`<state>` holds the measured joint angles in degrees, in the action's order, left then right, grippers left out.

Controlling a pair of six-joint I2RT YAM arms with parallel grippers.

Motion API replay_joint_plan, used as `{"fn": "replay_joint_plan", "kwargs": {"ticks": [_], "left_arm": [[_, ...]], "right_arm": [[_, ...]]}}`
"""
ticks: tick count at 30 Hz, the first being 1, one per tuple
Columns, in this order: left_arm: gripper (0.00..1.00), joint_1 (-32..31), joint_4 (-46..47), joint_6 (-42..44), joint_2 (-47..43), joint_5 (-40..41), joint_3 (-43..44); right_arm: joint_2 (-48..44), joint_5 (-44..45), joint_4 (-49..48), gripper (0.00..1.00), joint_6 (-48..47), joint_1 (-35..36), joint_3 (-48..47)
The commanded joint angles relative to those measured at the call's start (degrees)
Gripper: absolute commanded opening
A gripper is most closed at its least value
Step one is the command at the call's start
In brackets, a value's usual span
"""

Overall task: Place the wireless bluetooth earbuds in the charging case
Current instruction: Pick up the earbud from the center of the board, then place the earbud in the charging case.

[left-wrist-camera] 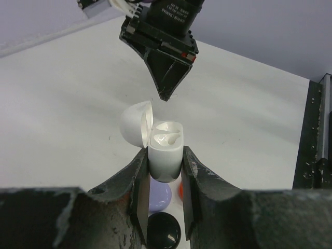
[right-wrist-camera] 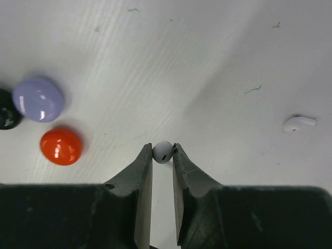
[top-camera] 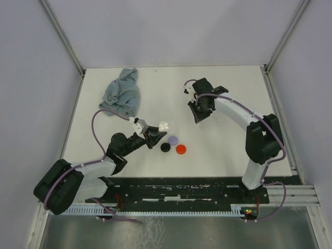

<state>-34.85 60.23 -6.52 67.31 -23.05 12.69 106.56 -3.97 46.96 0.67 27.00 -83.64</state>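
My left gripper [left-wrist-camera: 164, 153] is shut on the white charging case [left-wrist-camera: 166, 158] and holds it upright above the table. The case's lid [left-wrist-camera: 136, 124] is hinged open to the left, and both sockets show. In the top view the case [top-camera: 164, 125] sits left of centre. My right gripper [right-wrist-camera: 163, 149] is above the table, its two fingertips pressed against either side of a small white earbud [right-wrist-camera: 163, 152]. A second white earbud [right-wrist-camera: 300, 123] lies loose on the table to the right. The right gripper [top-camera: 197, 118] stands apart from the case, farther back and to the right.
Three round discs lie near the case: lavender [top-camera: 173, 140], black [top-camera: 165, 147] and red [top-camera: 181, 149]. A crumpled blue-grey cloth [top-camera: 123, 92] lies at the back left. Grey walls enclose the white table on three sides.
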Motion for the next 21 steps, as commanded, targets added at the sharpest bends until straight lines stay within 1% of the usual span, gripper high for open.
{"fn": "replay_joint_plan", "kwargs": {"ticks": [1, 5, 12, 17, 21], "left_arm": [[0.03, 0.05, 8.01, 4.74, -1.4, -1.97, -0.39], [0.03, 0.04, 13.03, 5.7, -1.56, -1.99, -1.59], [0.03, 0.05, 15.78, 5.03, -1.32, -4.16, -0.91], [0.03, 0.05, 17.69, 4.25, -1.47, -5.67, -0.34], [0.03, -0.04, 17.91, 3.74, -1.95, -7.26, 0.2]], "right_arm": [[-9.24, -3.18, -3.54, 0.22, 4.35, 2.58, 0.72], [-17.1, -5.16, -7.03, 0.22, 7.44, 4.77, 2.85], [-28.21, -10.36, -16.48, 0.21, 13.53, 9.29, 7.85], [-34.75, -14.57, -25.52, 0.21, 18.01, 11.19, 12.45], [-37.74, -19.47, -33.4, 0.21, 22.49, 12.61, 15.96]]}}
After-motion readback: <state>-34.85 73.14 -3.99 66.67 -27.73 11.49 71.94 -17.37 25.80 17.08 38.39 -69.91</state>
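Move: The open charging case, held by the left fingers, lies about 13 cm left of the right hand, some 9 cm nearer the base and 9 cm higher; the right hand already holds a white earbud, which lies about 10 cm ahead, 14 cm right and 9 cm below the left hand. From the right hand, some 7 cm lower on the table, the purple disc is 5 cm back and 10 left, the red one 9 back and 6 left, the black one 8 back and 12 left, and the other white earbud 4 ahead and 10 right. Still pinching the white earbud, the right hand climbs briskly by about 19 cm while travelling some 10 cm left and 9 cm back towards the open case, its wrist swinging roughly 45 degrees so that the nearly downward fingers come to point well to the left. Meanwhile the left hand keeps its grip on the case, lifting it some 5 cm and drawing it slightly back as its wrist tips up about 15 degrees. ##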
